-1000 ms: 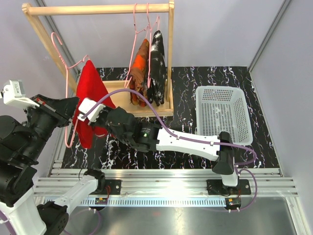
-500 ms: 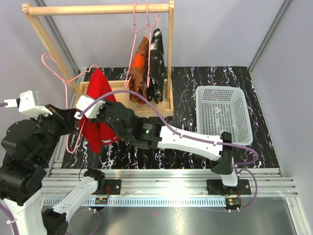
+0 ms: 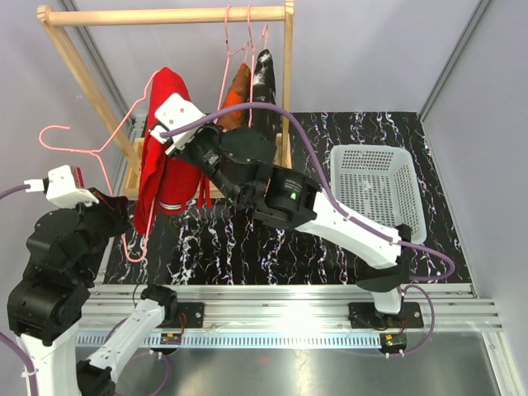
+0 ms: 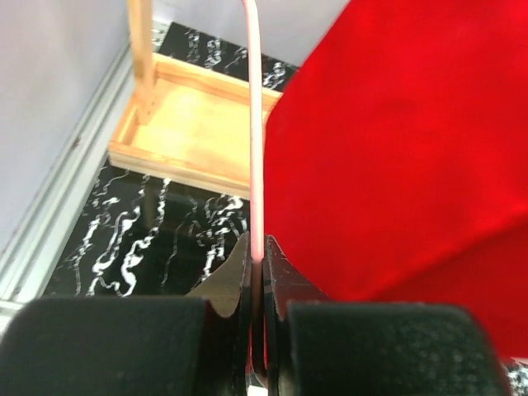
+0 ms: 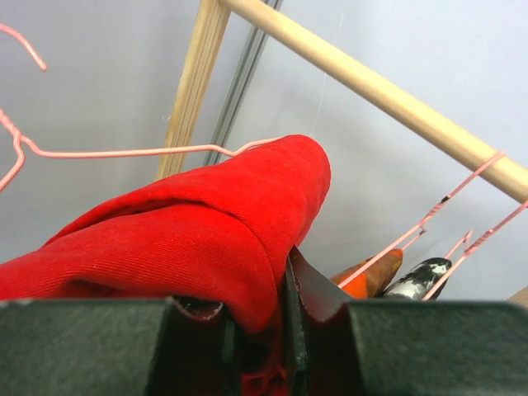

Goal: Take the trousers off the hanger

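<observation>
The red trousers (image 3: 165,148) hang lifted high at the left of the wooden rack, draped over a pink wire hanger (image 3: 99,153). My right gripper (image 3: 191,142) is shut on the red cloth (image 5: 190,239), its jaws pinching a fold. My left gripper (image 3: 124,216) is shut on the hanger's thin pink wire (image 4: 256,148), with the red cloth (image 4: 396,148) just to its right. The orange-brown trousers (image 3: 237,87) and the black trousers with white splashes (image 3: 266,74) hang from their own pink hangers on the rack's top bar.
The wooden rack (image 3: 165,15) stands at the back left with its tray base (image 4: 190,124) on the black marbled table. A white plastic basket (image 3: 375,194) sits at the right. Grey walls close in on both sides.
My right gripper has risen and moved back toward the rack, lifting the red trousers. The hanger has tilted, its hook swinging out to the left while my left gripper keeps hold of the wire.
</observation>
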Controlling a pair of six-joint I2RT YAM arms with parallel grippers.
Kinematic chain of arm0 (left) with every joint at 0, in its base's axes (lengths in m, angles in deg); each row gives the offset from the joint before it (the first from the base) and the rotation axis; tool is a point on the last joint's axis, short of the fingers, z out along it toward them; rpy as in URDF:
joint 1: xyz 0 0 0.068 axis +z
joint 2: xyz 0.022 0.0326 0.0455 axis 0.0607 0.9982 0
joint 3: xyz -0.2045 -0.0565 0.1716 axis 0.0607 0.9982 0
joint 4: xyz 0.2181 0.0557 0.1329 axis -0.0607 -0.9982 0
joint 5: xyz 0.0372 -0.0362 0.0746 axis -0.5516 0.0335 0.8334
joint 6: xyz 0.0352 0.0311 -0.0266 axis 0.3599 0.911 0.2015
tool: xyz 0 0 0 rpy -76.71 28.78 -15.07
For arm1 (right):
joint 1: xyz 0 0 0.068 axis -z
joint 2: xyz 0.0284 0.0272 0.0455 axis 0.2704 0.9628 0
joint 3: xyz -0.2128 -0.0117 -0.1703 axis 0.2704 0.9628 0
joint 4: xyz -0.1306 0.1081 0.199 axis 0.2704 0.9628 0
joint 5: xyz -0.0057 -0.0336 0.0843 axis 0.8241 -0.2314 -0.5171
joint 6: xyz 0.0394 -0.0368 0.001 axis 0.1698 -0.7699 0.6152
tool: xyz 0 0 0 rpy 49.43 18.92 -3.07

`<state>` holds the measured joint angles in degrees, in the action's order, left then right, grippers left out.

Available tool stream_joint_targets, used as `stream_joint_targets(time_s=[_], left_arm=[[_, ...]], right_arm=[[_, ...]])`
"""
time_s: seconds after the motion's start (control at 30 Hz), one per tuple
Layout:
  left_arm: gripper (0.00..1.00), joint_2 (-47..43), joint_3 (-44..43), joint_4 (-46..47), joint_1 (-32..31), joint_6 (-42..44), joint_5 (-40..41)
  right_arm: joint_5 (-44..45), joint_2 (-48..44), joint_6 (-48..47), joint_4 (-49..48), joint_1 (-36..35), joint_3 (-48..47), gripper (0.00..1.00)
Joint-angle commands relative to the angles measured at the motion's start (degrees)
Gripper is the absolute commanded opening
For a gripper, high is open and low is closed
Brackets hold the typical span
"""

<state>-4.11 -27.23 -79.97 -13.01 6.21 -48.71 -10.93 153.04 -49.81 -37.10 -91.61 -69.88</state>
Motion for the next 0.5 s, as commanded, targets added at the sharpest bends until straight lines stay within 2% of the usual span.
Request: stream_joint_targets(time_s=[0.0, 0.2, 0.47], left_arm=[[0.0, -0.9, 1.2, 0.0, 0.1, 2.5, 3.3], [0.0, -1.8, 6.7, 1.4, 0.1, 3.2, 4.3], [0.0, -2.8, 9.1, 2.9, 0.1, 2.5, 4.2]], right_arm=[[0.1, -5.7, -0.8, -7.9, 0.5, -4.1, 0.0], [3.2, -12.0, 0.5, -5.6, 1.1, -4.2, 0.0], [2.4, -22.7, 5.5, -0.9, 1.3, 4.3, 0.0]])
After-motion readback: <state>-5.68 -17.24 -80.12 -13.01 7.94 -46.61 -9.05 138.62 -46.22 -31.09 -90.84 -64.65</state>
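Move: The right hand still grips the red trousers near their top; the hanger's middle is about 10 cm to its left, 5 cm back and 8 cm lower. The brown-orange trousers hang roughly 14 cm ahead, 17 cm right and 20 cm lower. The white basket is some 45 cm right, 10 cm ahead and 50 cm below. From the left hand, gripping the hanger's side, the red trousers' middle lies about 9 cm right, 8 cm ahead and 3 cm higher. Right hand draws the gripped trousers about 10 cm right and 5 up, off the hanger, which left lowers 6. ##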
